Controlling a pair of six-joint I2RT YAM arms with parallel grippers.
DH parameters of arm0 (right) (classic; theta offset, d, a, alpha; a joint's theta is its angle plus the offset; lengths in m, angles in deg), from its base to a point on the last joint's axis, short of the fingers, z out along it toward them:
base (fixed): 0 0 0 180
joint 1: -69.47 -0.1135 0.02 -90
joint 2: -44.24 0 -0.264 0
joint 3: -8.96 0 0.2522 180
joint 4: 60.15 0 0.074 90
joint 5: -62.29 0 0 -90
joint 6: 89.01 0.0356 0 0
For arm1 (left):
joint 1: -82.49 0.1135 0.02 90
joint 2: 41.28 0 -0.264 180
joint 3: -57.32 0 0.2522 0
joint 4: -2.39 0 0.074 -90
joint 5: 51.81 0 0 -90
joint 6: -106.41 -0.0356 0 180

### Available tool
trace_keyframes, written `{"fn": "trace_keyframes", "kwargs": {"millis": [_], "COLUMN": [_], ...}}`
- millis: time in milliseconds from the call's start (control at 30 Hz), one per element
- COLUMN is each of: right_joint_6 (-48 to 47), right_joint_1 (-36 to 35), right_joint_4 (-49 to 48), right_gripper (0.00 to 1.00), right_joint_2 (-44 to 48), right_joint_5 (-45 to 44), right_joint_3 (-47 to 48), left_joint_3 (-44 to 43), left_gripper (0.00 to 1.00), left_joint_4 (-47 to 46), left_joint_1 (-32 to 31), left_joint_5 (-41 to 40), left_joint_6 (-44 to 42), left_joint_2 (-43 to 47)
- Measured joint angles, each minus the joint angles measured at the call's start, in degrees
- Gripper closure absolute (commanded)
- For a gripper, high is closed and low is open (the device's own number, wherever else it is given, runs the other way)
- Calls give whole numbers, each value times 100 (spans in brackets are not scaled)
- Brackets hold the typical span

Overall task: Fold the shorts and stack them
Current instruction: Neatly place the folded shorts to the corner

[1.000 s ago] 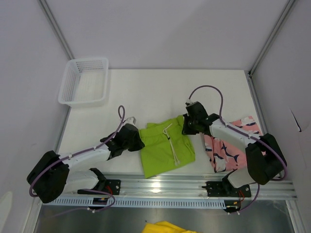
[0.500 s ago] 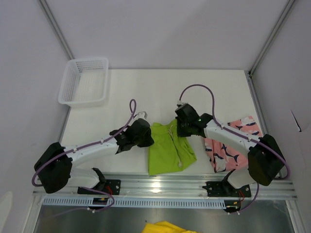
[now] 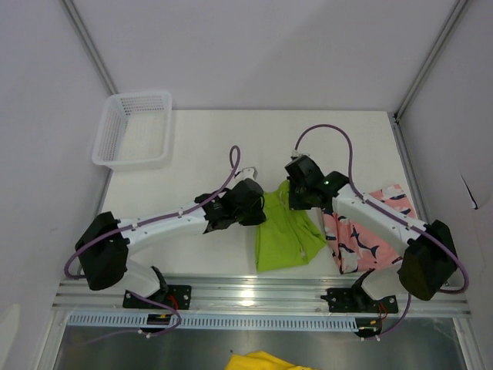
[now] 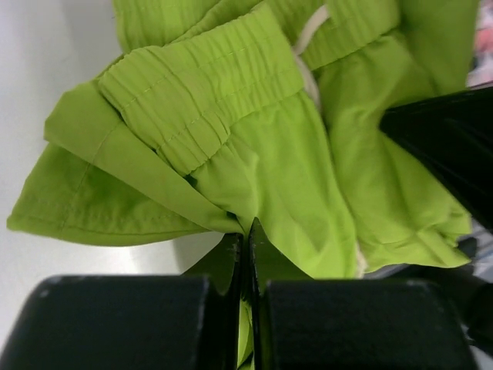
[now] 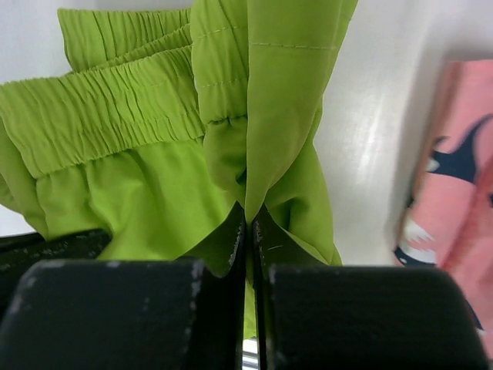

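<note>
The lime green shorts point(image 3: 285, 235) hang bunched between my two grippers near the table's front middle. My left gripper point(image 3: 258, 206) is shut on their left edge; in the left wrist view its jaws point(image 4: 246, 239) pinch a fold of green fabric point(image 4: 254, 154), with the white drawstring point(image 4: 308, 46) above. My right gripper point(image 3: 296, 196) is shut on the upper right edge, and its jaws point(image 5: 249, 223) clamp a hanging fold of the green shorts point(image 5: 154, 154). The pink shark-print shorts point(image 3: 362, 227) lie flat to the right under the right arm, also seen as pink shorts point(image 5: 454, 208) at the right edge.
A white mesh basket point(image 3: 135, 127) stands at the table's back left corner. The aluminium rail point(image 3: 262, 297) runs along the near edge. White walls close the table on the left, back and right.
Both grippers lifted the green shorts higher; the left gripper swept toward the right one, so the flat shorts have narrowed into a bunched fold. The pink shorts have not moved.
</note>
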Motion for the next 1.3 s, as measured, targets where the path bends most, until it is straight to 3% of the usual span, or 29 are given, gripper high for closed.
{"fn": "trace_keyframes", "kwargs": {"millis": [333,633,800,1067,1300], "right_joint_6": [-76,-487,-671,-758,-820], "right_joint_1": [1064,3342,4483,5466,5753], "right_joint_4": [852,1497,1545,1311,1075], "right_gripper": [100,100,100,100,100], "right_joint_2": [1182,2041,2524,2634,2420], "right_joint_5": [-188,127,389,822,1143], "right_joint_3": [317,339,92,-450,-505], "left_joint_3": [-2144,-3762,-4369,-4802,-4994], "left_gripper": [100,100,100,100,100], "left_joint_4": [149,33,-98,-409,-433], "left_joint_1": [-520,-1008,-1209,-1569,-1777], "left_joint_5": [-66,-55,-72,-203,-396], "left_joint_6": [-9,-11,0,105,243], "left_joint_2": [-1292,-2562,-3193,-3908,-4212]}}
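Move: The folded pink shorts, where the green pair is being taken, have their middle some 34 cm to the right of the left hand and about level with it, 8 cm below. From the right hand that middle is roughly 24 cm to the right, 3 cm back and 10 cm down. The green shorts hang from both hands, their middle about 8 cm right of and 1 cm ahead of the left fingers, 4 cm lower. The green shorts, still pinched at the waist by both shut grippers, are carried about 27 cm to the right until they are over the folded pink pair. Both hands rise 8 to 9 cm on the way, then sink 3 to 5 cm, the left more. The right wrist swings some 45 degrees clockwise, the left only slightly. ##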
